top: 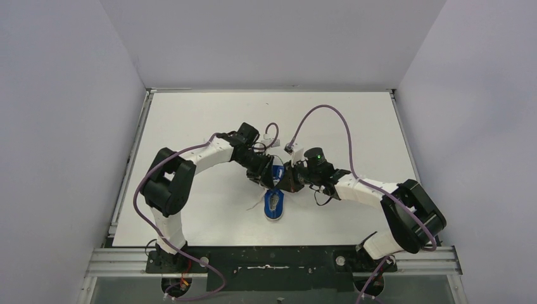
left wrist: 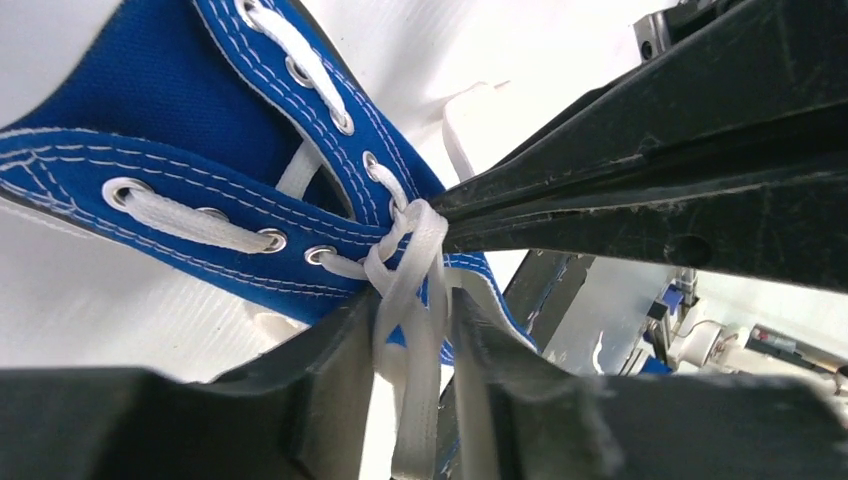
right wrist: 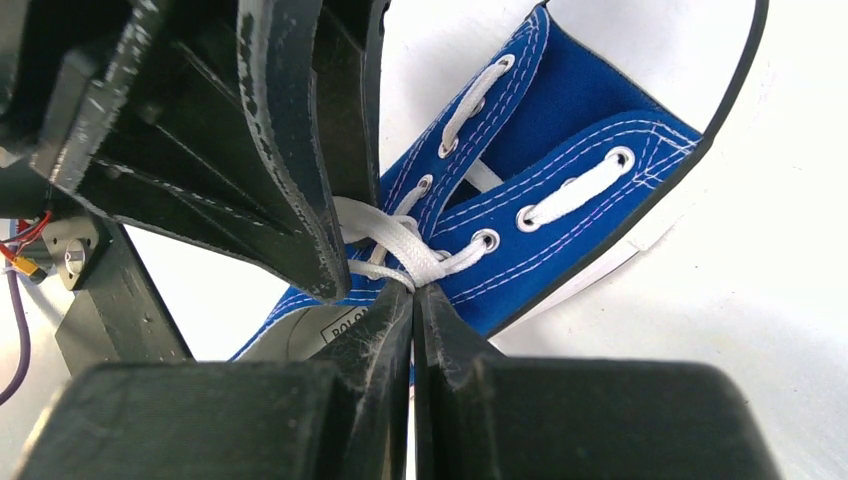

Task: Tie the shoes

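Note:
The shoes are one small blue sneaker [top: 274,206] with white laces, lying on the white table between the two arms. In the left wrist view its blue upper [left wrist: 150,100] fills the top left, and the crossed laces [left wrist: 410,250] bunch at the top eyelets. My left gripper [left wrist: 415,305] stands partly open, and loose lace strands run down between its fingers. My right gripper [right wrist: 413,290] is shut on the lace crossing [right wrist: 400,245], just above the grey insole. Both grippers [top: 269,179] [top: 286,182] meet over the shoe's opening, almost touching.
A loose lace end [top: 255,204] trails on the table [top: 190,114] left of the shoe. Purple cables [top: 335,114] arch over both arms. Grey walls close in the table on three sides, and a metal rail [top: 272,259] runs along the near edge.

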### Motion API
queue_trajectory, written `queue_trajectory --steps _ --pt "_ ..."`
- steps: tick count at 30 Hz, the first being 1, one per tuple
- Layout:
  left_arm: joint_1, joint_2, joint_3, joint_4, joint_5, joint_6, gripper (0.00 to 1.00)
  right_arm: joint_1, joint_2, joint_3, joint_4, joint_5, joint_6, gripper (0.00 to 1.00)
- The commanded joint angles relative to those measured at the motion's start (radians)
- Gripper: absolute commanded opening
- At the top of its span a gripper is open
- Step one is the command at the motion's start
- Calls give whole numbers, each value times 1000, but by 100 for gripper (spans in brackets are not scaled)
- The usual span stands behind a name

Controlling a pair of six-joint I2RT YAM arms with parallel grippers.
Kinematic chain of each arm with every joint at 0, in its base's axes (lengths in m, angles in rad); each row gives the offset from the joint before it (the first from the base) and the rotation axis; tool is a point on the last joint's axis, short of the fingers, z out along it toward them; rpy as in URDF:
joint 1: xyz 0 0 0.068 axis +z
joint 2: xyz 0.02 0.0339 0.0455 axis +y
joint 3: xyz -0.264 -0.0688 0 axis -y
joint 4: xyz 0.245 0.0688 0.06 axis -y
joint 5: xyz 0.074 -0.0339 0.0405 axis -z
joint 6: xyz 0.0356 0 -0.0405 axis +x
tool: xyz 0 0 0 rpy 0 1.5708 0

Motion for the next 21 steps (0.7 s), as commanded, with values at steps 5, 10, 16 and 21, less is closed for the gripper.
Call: queue_trajectory --steps 5,10,16,21 --pt "-9 -27 58 -29 -39 50 9 0 -56 41 -3 30 11 8" --pt "-7 -42 57 -12 -39 48 3 -29 -117 59 -65 73 -2 23" --pt "-6 -41 64 -4 -34 41 2 -32 -44 115 -58 49 -23 33" --pt "-6 -43 62 3 -27 33 2 -33 12 147 -36 48 -30 34"
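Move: The lace loop to be pinched sits right between the left hand's part-open fingertips, with the shoe's lace crossing about 1 cm to its right and 1 cm below. The same crossing is some 1 cm to the left of and 1 cm below the right hand's shut fingertips. From the left hand, the shoe opening is roughly 6 cm back, 1 cm right and 4 cm down; the shoe's toe is about 8 cm ahead, 2 cm right and 5 cm down. The lace loop is pinched as the left fingers close from about a third open to shut around it, that hand staying nearly in place over the shoe. The other strand is let go: the right fingers part to about a third open, the hand eases about 1 cm right while starting to lift, then goes up and forward, ending some 3 cm higher and 3 cm farther out, away from the lace crossing. ##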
